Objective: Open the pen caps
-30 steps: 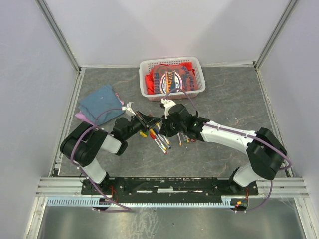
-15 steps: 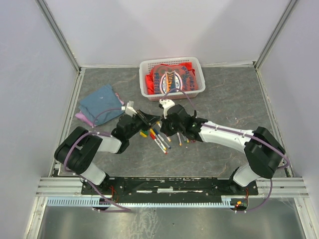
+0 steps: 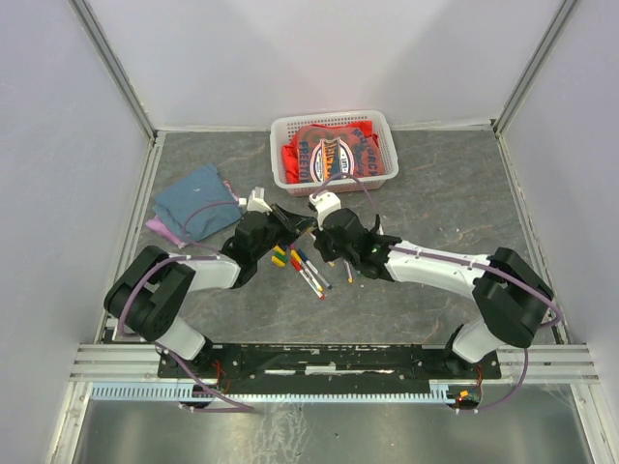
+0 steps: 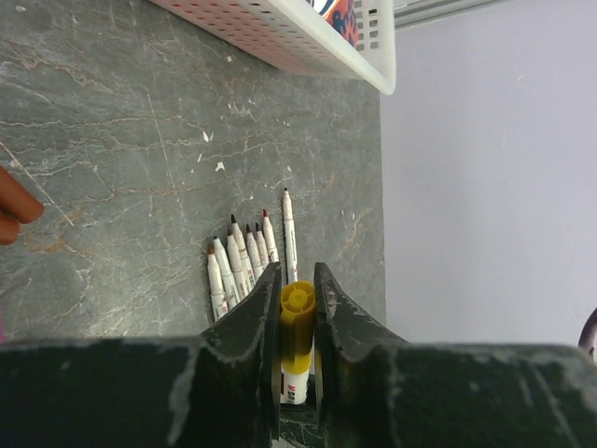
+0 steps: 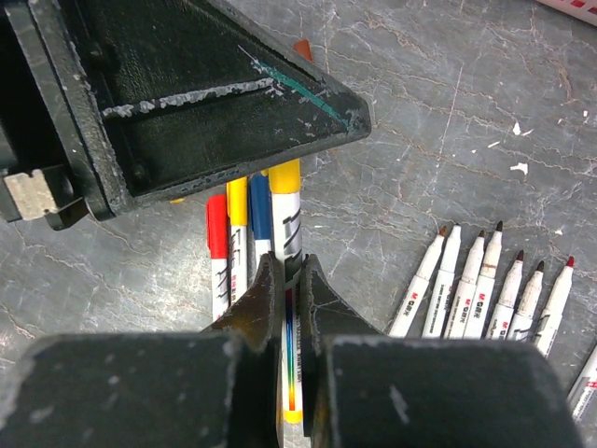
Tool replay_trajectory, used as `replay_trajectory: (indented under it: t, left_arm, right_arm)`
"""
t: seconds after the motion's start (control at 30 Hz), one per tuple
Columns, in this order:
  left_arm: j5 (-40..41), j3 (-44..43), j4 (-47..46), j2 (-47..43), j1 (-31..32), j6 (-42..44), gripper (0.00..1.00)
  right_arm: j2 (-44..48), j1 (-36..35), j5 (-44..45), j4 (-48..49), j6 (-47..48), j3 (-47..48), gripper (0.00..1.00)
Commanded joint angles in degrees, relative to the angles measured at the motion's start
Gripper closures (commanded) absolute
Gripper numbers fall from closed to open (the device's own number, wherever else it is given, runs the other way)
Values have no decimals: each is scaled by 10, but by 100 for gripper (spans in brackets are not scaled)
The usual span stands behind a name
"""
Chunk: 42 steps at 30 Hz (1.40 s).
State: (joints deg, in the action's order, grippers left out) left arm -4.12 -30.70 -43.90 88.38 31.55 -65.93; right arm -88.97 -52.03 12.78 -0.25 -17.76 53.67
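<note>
In the left wrist view my left gripper (image 4: 297,273) is shut on the yellow cap (image 4: 297,317) of a white-barrelled pen. My right gripper (image 5: 289,268) is shut on the same pen's barrel (image 5: 287,229), just below the yellow cap (image 5: 284,174), which sits under the left gripper's black fingers (image 5: 205,93). From above, the two grippers (image 3: 293,224) (image 3: 321,235) meet tip to tip in mid-table. Red, yellow and blue capped pens (image 5: 237,215) lie under the held one. A row of uncapped pens (image 5: 485,280) (image 4: 244,261) lies beside them.
A white basket (image 3: 334,124) holding red cloth stands at the back. A folded blue cloth (image 3: 193,203) lies at the left. Small loose coloured pieces (image 3: 279,256) sit by the pens (image 3: 309,275) on the grey table.
My right gripper has closed on the pen's barrel. Both grippers have shifted a little toward the back, the left still holding the yellow cap.
</note>
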Motion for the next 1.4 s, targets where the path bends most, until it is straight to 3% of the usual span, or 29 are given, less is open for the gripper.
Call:
replay_trajectory:
  t: [0.0, 0.2, 0.33, 0.77, 0.87, 0.93, 1.1, 1.17, 1.37]
  left_arm:
    - [60, 3, -144, 14, -17, 13, 97]
    - [-46, 25, -350, 87, -24, -17, 97]
    - [-96, 30, -434, 124, -35, -46, 97]
    - [-152, 35, -532, 147, -37, -62, 97]
    - [-118, 54, -491, 127, -39, -54, 97]
    - [-82, 63, -413, 99, -39, -37, 97]
    - [33, 49, -100, -1, -37, 16, 97]
    - [73, 42, -14, -41, -34, 47, 97]
    - [119, 55, 113, -101, -35, 77, 97]
  right_arm:
    - [35, 8, -1, -45, -25, -33, 99]
    - [81, 37, -115, 10, -69, -63, 99]
    - [96, 60, -182, 47, -94, -82, 99]
    - [130, 117, -297, 125, -147, -137, 99]
    - [141, 117, -259, 81, -122, -127, 99]
    - [144, 116, -217, 50, -101, -121, 99]
    - [132, 111, -140, -5, -62, -101, 99]
    - [124, 107, -123, -10, -63, -97, 99]
    - [72, 73, -69, -24, -81, -65, 99]
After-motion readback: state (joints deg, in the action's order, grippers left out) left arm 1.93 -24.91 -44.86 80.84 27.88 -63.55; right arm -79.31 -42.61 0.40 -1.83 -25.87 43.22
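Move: Between them both hands already grip one pen, the left on its yellow cap, the right on the barrel. From the left hand the loose caps centre about 7 cm left and 2 back, 12 cm below; the two brown caps lie 5 left, 2 ahead. From the right hand the uncapped pens' row centres some 12 cm right and 1 back, 10 below; the blue-capped pen lies 5 back and 1 left, the red-capped one 7 back and 3 left. Pulling the pen and its cap apart while both hands rise: the left, pinching the yellow cap, climbs about 5 cm and tips its fingers up, while the right lifts the barrel some 3 cm, drawing back and rolling. Then they part sideways, the left swinging left and down towards the loose caps, the right going right and down towards the uncapped pens, grips kept. ##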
